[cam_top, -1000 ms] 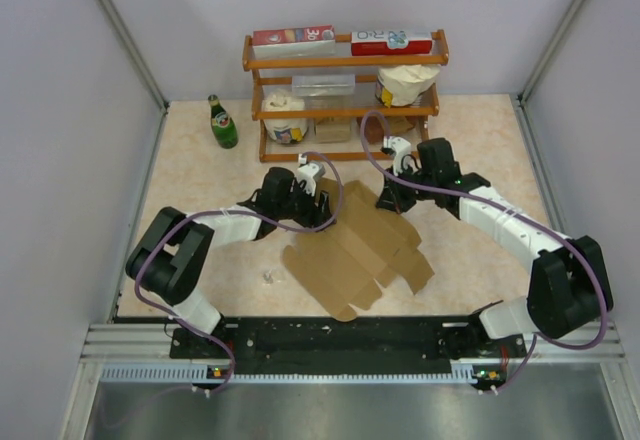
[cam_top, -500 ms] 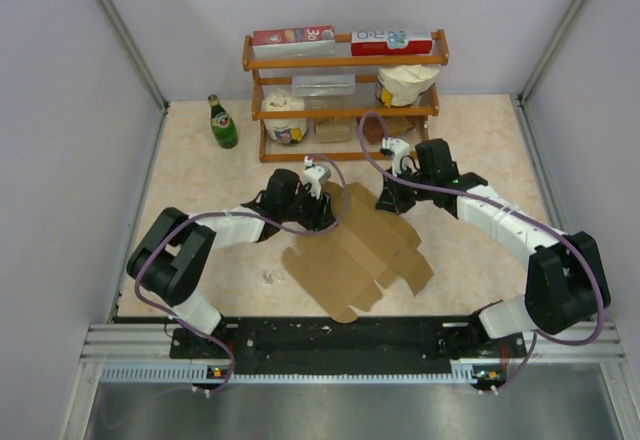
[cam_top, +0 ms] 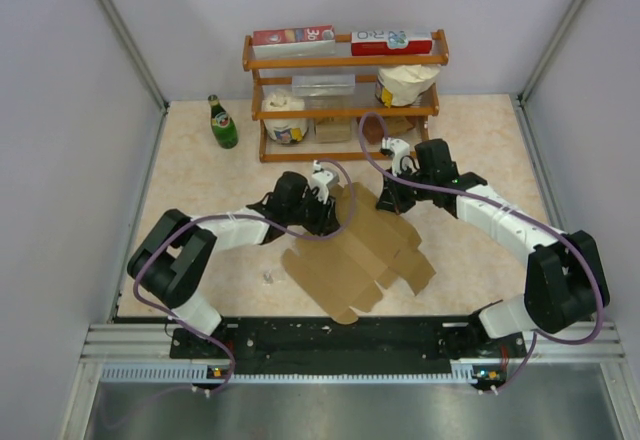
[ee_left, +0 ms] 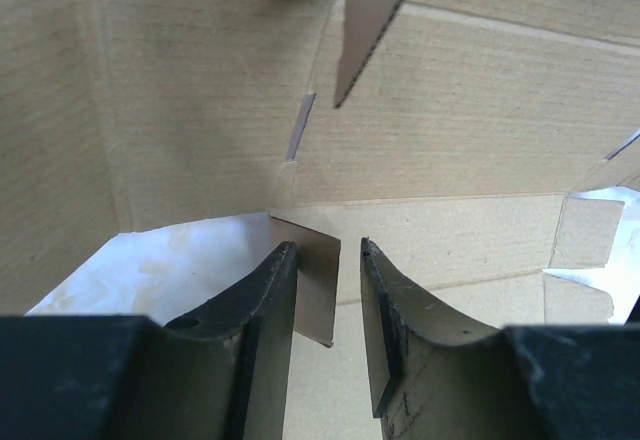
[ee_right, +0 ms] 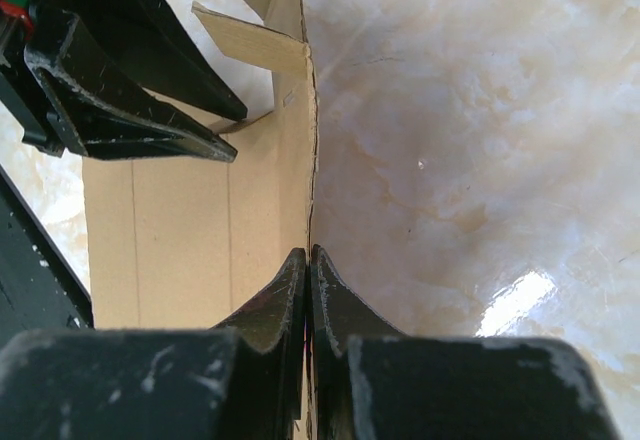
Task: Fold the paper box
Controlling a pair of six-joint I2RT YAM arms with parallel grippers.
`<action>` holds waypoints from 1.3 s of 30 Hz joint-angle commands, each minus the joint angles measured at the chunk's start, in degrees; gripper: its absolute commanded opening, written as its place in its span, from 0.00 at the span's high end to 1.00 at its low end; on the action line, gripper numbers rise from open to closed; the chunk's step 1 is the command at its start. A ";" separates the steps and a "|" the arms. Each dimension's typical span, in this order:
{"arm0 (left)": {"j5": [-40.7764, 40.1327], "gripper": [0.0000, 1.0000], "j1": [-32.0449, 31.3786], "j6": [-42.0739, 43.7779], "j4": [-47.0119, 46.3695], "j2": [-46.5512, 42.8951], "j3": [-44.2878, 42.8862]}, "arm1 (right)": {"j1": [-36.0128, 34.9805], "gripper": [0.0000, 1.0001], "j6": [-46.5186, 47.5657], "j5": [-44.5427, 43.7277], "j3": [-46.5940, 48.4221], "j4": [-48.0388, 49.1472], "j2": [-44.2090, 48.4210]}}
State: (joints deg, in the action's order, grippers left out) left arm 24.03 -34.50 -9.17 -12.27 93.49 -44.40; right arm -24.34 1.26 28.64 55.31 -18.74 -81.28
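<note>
The paper box (cam_top: 355, 252) is a kraft-brown die-cut sheet lying mostly flat mid-table, with its far panels lifted. My left gripper (cam_top: 326, 206) is at its back left corner. In the left wrist view the left gripper (ee_left: 325, 245) is open, its jaws a narrow gap apart. A small upright flap (ee_left: 318, 285) stands between them, resting against the left finger, and the raised panels (ee_left: 450, 130) are behind it. My right gripper (cam_top: 390, 198) is at the back right edge. The right wrist view shows this gripper (ee_right: 308, 252) shut on the thin upright edge of the box wall (ee_right: 190, 230).
A wooden shelf (cam_top: 345, 90) with printed cartons, a tub and a roll stands at the back. A green bottle (cam_top: 222, 123) stands left of it. A small white scrap (cam_top: 268, 277) lies left of the sheet. Grey walls close in both sides.
My left gripper has slid right onto the sheet's back left corner, and its jaws have narrowed around the flap. The right gripper has kept its pinch and its place.
</note>
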 commanded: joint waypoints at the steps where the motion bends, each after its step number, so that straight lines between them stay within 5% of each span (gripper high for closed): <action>1: -0.39 0.64 -1.44 -0.85 -0.47 -2.53 -2.18 | -0.54 1.00 -0.55 0.10 2.70 2.75 -0.46; 32: -1.18 0.71 -3.38 -2.70 0.05 1.79 -3.15 | -0.54 1.00 -0.55 -1.75 1.91 2.92 -0.46; 35: -3.02 1.00 -3.38 -2.96 2.77 0.12 -4.55 | -0.54 1.00 -0.29 -2.10 1.91 3.10 -0.20; 39: -3.55 1.00 -3.38 -1.73 5.50 -3.22 -5.61 | -0.54 1.00 -0.03 -3.59 1.91 3.10 0.33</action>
State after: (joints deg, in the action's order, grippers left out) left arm 21.54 -37.63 -11.88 -8.67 95.77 -47.18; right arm -24.34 0.89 26.68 55.31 -18.41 -82.26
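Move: The small flap stands just past the left gripper's tips, about 2 cm to the right, level fore and aft and some 3 cm lower. The tall side panel lies about 10 cm to the right and 4 cm ahead, its middle near hand height, and the end panel 7 cm ahead and 2 cm right. From the right gripper, holding the tall panel's top edge, the flap lies roughly 11 cm left, 4 cm back and 9 cm lower. Ease the left gripper right and back, about 2 cm in all, with its fingers part open around the small flap's free edge, then sink nearly 2 cm. Shut the fingers to pinch that edge and start lifting, about 1 cm. Meanwhile keep the right gripper closed on the tall panel's top edge, almost still. ##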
